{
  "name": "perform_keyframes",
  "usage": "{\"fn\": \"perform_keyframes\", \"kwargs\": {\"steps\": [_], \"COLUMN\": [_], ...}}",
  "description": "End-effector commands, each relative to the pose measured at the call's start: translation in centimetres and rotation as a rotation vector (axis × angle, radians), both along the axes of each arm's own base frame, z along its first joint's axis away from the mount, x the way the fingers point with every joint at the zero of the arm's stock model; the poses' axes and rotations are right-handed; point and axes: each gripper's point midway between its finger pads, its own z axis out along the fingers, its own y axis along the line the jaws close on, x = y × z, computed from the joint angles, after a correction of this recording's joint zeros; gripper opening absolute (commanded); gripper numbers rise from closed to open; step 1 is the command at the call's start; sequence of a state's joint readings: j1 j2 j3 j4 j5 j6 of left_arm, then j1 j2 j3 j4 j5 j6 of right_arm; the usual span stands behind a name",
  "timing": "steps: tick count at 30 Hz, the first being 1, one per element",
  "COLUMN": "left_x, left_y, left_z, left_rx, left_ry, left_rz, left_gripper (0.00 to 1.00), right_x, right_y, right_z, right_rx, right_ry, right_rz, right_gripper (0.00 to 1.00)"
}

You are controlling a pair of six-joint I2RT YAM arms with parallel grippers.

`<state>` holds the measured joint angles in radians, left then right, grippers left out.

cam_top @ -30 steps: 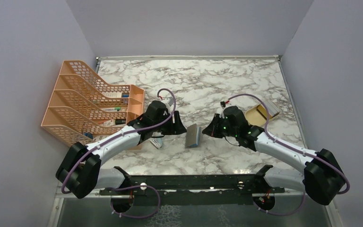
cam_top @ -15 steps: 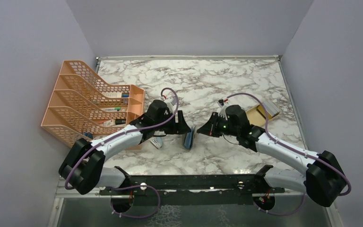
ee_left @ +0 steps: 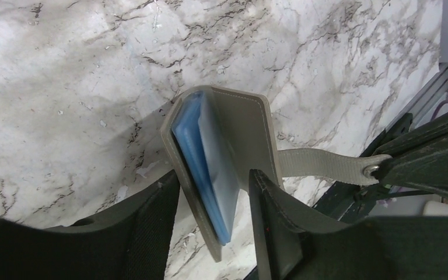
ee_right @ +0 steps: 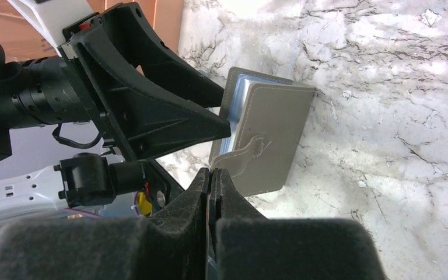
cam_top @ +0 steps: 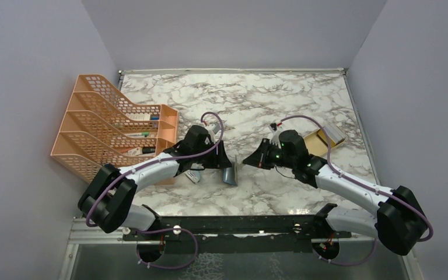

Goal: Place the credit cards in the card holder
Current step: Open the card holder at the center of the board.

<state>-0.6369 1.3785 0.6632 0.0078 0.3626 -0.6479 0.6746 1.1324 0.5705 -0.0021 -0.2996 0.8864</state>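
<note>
The card holder stands on its edge on the marble between my two grippers, grey outside and light blue inside. My left gripper is open and straddles one grey flap and the blue pockets, with a gap beside the right finger. In the top view the left gripper sits just left of the holder. My right gripper is shut on the holder's snap tab and pulls the other flap away. The credit cards cannot be made out in any view.
An orange mesh file rack stands at the left, close behind the left arm. A shallow tan tray lies at the back right, partly behind the right arm. A small white and blue item lies under the left wrist.
The card holder still stands on edge and is partly open. My left gripper has barely moved but has narrowed. The right gripper stays shut on the tab.
</note>
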Motion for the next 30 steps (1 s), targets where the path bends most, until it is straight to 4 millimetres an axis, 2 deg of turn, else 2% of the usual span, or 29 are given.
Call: {"fn": "perform_keyframes", "kwargs": {"steps": [1,7,12,14,17,18,22,24,27,30], "left_x": [0.0,0.0,0.0,-0.1,-0.3,-0.2,0.2,0.4,1.2,1.8], "left_y": [0.1,-0.1,-0.2,-0.4,-0.6,-0.6,0.0,0.4,1.0,1.4], "left_z": [-0.7,-0.7,-0.8,-0.4,0.0,0.2,0.8,1.5,2.6,3.4], "left_rx": [0.003,-0.008,-0.016,-0.036,-0.058,-0.054,-0.016,0.009,0.045,0.062], "left_ry": [-0.011,-0.008,-0.005,-0.01,-0.008,-0.006,-0.004,-0.005,-0.025,-0.039], "left_rz": [-0.007,-0.011,-0.012,-0.017,-0.021,-0.012,0.023,0.047,0.09,0.117], "left_gripper": [0.45,0.35,0.26,0.19,0.0,0.0,0.0,0.0,0.0,0.0], "right_x": [0.0,-0.4,-0.6,-0.6,-0.2,-0.1,-0.1,-1.2,-1.7,-1.5], "right_y": [-1.3,-2.6,-2.8,-3.0,-3.8,-4.2,-4.4,-3.3,-2.1,-0.9], "right_z": [-1.6,-3.3,-3.9,-4.2,-5.1,-5.3,-3.9,-2.6,-0.6,1.5], "right_rx": [-0.064,-0.122,-0.135,-0.15,-0.206,-0.232,-0.292,-0.239,-0.174,-0.115], "right_ry": [0.002,0.013,0.019,0.016,0.012,0.014,0.024,0.049,0.058,0.031], "right_rz": [-0.041,-0.063,-0.064,-0.067,-0.089,-0.099,-0.07,0.002,0.048,0.076], "right_gripper": [0.01,0.01,0.01,0.01,0.04,0.07,0.22,0.28,0.34,0.36]}}
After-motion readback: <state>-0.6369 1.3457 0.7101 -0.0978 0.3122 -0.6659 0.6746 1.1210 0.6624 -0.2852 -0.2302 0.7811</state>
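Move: The card holder stands on its spine, partly open. Its middle is about 2 cm back, 1 cm left and 3 cm below the left hand, whose open fingers already straddle the upper edge of its left cover. From the right hand, which pinches the strap's end, it lies roughly 5 cm left, 3 cm back and 7 cm below. The credit cards lie 13 cm left of the left hand, 3 cm back and 7 cm below; the beige bowl is some 25 cm right of the right hand, 6 cm farther out and 11 cm below. The card holder's left cover is pinched at its upper edge as the left hand eases about 1 cm down, shuts its fingers, then starts lifting, ending barely 2 cm above its low point. Meanwhile the right hand takes the strap down and right, roughly 5 cm each way at most, tilting about 15 degrees, opens a third and lets go, then climbs back some 3 cm with a little left. ##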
